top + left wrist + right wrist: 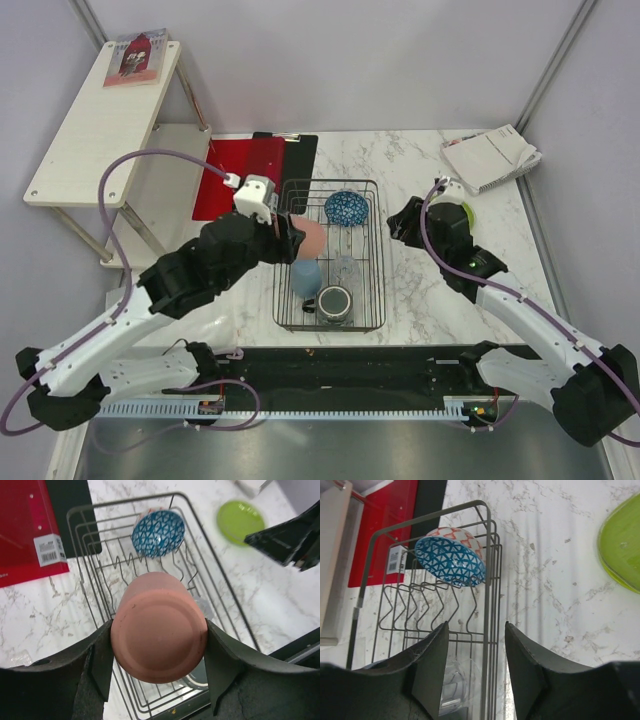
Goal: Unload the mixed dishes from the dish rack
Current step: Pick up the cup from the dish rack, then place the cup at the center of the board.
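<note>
The dish rack (372, 255) stands mid-table. My left gripper (288, 240) is shut on the salmon-pink cup (311, 236), lifted over the rack's left half. In the left wrist view the cup's base (158, 630) faces me, clamped between both fingers. Just near of the cup a blue rounded shape (306, 277) shows; it is a separate cup in the rack. The blue patterned bowl (346, 208) leans at the rack's far end, with the clear glass (345, 268) and dark grey mug (335, 300) nearer. My right gripper (476, 626) hangs open over the rack's right rim (487, 580). The lime-green plate (622, 550) lies on the table to its right.
A red clipboard (240, 175) and a black board (295, 150) lie at the rack's far left. A white shelf (100, 120) with a book (137, 55) stands at the far left corner. White booklets (490, 158) sit at the far right.
</note>
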Controlling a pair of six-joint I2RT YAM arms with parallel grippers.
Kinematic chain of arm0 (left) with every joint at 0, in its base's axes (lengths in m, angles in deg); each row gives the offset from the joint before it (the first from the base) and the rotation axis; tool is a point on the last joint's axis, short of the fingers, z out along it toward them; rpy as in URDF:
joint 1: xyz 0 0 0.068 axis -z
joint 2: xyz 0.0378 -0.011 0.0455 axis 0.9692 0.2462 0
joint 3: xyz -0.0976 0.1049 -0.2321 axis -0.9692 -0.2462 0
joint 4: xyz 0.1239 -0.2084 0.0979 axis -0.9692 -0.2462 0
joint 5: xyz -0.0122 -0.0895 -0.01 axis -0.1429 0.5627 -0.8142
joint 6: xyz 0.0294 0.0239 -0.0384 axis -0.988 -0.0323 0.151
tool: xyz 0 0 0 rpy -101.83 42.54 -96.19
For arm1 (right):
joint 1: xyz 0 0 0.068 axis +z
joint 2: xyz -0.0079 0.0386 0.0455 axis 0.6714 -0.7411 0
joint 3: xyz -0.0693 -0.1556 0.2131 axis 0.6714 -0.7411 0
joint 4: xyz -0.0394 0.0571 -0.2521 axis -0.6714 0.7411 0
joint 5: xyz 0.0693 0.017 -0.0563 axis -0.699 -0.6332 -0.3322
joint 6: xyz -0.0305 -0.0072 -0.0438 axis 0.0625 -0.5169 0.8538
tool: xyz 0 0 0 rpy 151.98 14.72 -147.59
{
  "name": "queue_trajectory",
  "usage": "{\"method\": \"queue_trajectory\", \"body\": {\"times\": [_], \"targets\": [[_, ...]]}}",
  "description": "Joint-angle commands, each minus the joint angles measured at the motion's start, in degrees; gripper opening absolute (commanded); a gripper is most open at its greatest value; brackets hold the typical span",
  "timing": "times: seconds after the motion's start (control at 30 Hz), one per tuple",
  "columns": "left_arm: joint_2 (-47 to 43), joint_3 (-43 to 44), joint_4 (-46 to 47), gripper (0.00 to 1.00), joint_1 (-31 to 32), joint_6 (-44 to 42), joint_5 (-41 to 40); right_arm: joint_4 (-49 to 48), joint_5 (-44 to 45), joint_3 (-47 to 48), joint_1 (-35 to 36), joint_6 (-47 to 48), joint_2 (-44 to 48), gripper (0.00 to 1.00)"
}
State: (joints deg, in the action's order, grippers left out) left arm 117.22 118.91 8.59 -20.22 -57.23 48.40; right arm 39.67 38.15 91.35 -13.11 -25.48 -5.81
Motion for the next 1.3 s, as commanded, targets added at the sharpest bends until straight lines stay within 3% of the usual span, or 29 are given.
{"method": "queue_trajectory", "body": {"times": [0.0, 0.07, 0.13, 0.17, 0.23, 0.37, 0.43, 0.53, 0.63, 0.93, 1.27], "targets": [[-3.88, 0.22, 7.39, 0.02, -3.58, -1.41, 10.06, -7.34, -5.42, -1.12, 0.21, -2.74, 1.36, 0.54], [-4.68, -0.84, 9.94, 0.02, -6.12, 1.31, 19.95, -12.49, -8.58, -2.69, 0.21, -3.54, 2.50, 0.50], [-5.38, -2.33, 14.24, 0.02, -12.87, 5.60, 29.55, -16.03, -12.81, -3.75, 0.12, -5.12, 3.99, 0.49], [-5.39, -3.30, 16.08, 0.02, -18.38, 7.28, 39.26, -18.49, -15.60, -3.93, 0.12, -5.12, 4.44, 0.49], [-5.74, -4.44, 21.70, 0.02, -22.99, 12.19, 49.57, -19.91, -19.57, -3.24, 0.12, -4.60, 5.05, 0.52], [-5.48, -9.96, 35.58, 0.02, -32.39, 22.31, 62.89, -24.91, -23.80, -4.98, 0.12, -5.91, 6.37, 0.54], [-4.34, -12.61, 47.75, 0.02, -34.60, 30.62, 68.41, -27.72, -25.46, -6.12, 0.12, -7.49, 6.90, 0.54], [-1.10, -17.88, 65.41, 0.02, -36.98, 41.90, 72.74, -30.89, -28.36, -7.18, 0.12, -9.16, 6.38, 0.54], [2.16, -21.23, 76.26, 0.02, -37.60, 48.86, 73.89, -34.58, -30.39, -8.15, 0.12, -10.57, 5.59, 0.54], [4.98, -23.87, 81.14, 0.02, -37.60, 51.16, 73.89, -46.63, -36.28, -8.95, 0.12, -15.58, 2.95, 0.54], [6.48, -26.24, 83.51, 0.02, -37.60, 52.65, 75.39, -56.13, -42.43, -5.78, 1.53, -20.42, -7.24, 0.54]]}}
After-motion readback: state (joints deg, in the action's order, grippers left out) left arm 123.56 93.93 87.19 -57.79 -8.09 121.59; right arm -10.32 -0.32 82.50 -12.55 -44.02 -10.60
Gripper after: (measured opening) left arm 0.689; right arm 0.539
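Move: The left hand already holds the pink cup by its base, the cup's middle about 4 cm ahead of it and 2 cm to its right. It goes to the right gripper, some 23 cm right, 8 cm ahead and 10 cm lower. The rack's blue cup lies 20 cm below, 3 cm right, the patterned bowl 18 cm ahead and 12 cm right, on the rack floor. For the right hand the pink cup is about 21 cm left, 4 cm back and 8 cm higher. Clockwise and rolling its left side down by nearly 60 degrees, the left hand turns the gripped pink cup above the rack while rising about 7 cm, so the mouth swings round towards the right gripper. The right hand comes to meet it, roughly 12 cm left, 11 cm up and 5 cm back, turning counter-clockwise with its left side rising; its fingers stay open, their tips ending at the cup's rim. ##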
